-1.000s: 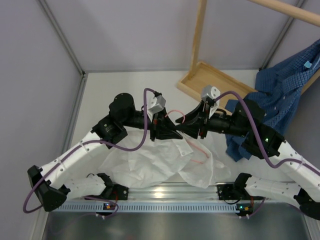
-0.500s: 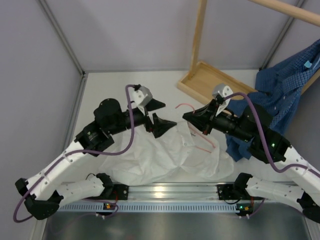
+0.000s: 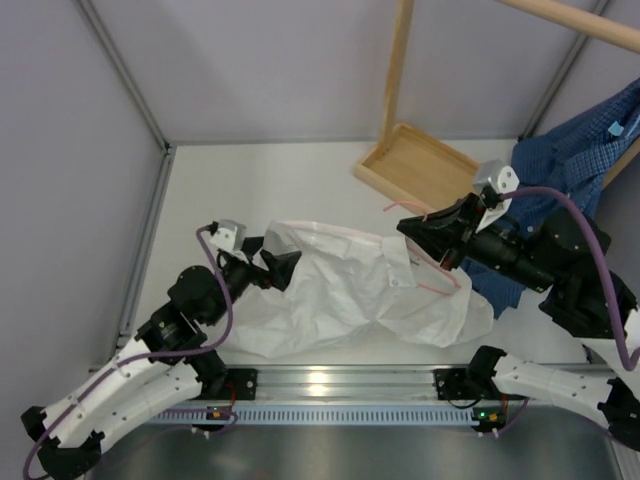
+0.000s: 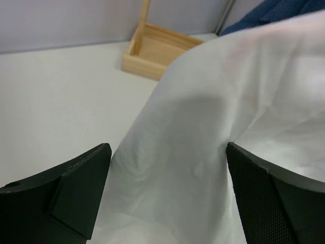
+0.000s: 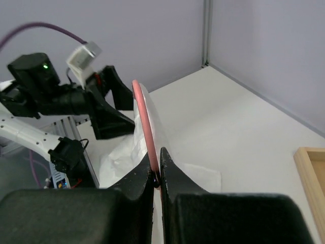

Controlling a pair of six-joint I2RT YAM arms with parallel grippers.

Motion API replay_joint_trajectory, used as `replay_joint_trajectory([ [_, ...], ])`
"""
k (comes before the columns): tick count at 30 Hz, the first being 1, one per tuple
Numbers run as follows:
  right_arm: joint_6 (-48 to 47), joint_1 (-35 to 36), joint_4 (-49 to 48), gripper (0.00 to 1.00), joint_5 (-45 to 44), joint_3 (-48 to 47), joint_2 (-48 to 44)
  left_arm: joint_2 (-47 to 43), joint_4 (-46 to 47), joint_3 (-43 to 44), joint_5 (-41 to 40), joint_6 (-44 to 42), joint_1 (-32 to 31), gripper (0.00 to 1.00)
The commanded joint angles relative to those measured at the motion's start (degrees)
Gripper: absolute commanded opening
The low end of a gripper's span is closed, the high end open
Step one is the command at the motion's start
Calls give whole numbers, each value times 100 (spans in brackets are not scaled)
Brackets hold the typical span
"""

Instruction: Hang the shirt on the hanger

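Observation:
The white shirt (image 3: 350,290) hangs above the table from the hanger in my right gripper. The pink hanger (image 3: 391,207) shows its hook by that gripper and a wire (image 3: 441,286) running under the fabric. My right gripper (image 3: 405,229) is shut on the hanger (image 5: 144,117), its jaws pinching the thin wire (image 5: 157,175), and white fabric (image 5: 155,114) drapes over the wire's far end. My left gripper (image 3: 284,263) is open at the shirt's left end. In its wrist view the shirt (image 4: 203,127) fills the gap between the wide-apart fingers (image 4: 76,178) without being clamped.
The wooden rack's base (image 3: 415,165) and post (image 3: 398,70) stand at the back right. A blue checked shirt (image 3: 565,190) hangs at the right edge, close behind my right arm. A metal rail (image 3: 330,385) runs along the near edge.
My left gripper opened, let go and drew back to the left. My right gripper shut on the hanger and moved right, pulling the shirt out wider.

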State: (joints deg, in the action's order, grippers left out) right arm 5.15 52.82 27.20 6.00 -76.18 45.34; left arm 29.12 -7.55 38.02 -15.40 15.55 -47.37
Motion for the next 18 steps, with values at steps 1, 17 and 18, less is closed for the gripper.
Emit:
replay_joint_trajectory([
  [1, -93, 27, 373, 0, 331, -485, -122, 93, 963, -268, 554, 53, 0, 98],
  [17, -233, 18, 418, 0, -1311, -116, -667, 1121, 18, 135, -3241, 1423, 333, 0],
  [18, -233, 18, 418, 0, -1390, -107, -676, 1139, -105, 153, -3276, 1511, 386, 0],
])
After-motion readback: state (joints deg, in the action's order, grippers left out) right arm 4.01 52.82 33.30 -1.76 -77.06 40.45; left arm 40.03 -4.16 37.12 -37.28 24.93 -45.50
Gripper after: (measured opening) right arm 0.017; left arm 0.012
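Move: The white shirt's left shoulder edge hangs almost between the left hand's open fingers, about 2 cm ahead, 3 cm to the right and 3 cm below. The shirt-covered hanger end is roughly 4 cm ahead of that hand and 2 cm above it; the wooden tray lies some 35 cm to its right, 15 cm farther out and 20 cm lower. From the right hand, still pinching the hanger, the shoulder edge is about 28 cm left, 8 cm ahead and 17 cm below. The left hand first dips about 3 cm down and 3 cm to the right onto the shirt's shoulder edge and shuts its fingers on the cloth, then draws it roughly 6 cm left and 4 cm forward along the hanger end, sinking another centimetre and turning some 25 degrees counter-clockwise. The right hand keeps its pinch on the hanger, easing about 2 cm back and then forward again while shifting 4 cm to the right, away from the left hand, with a slight clockwise turn as it goes. ##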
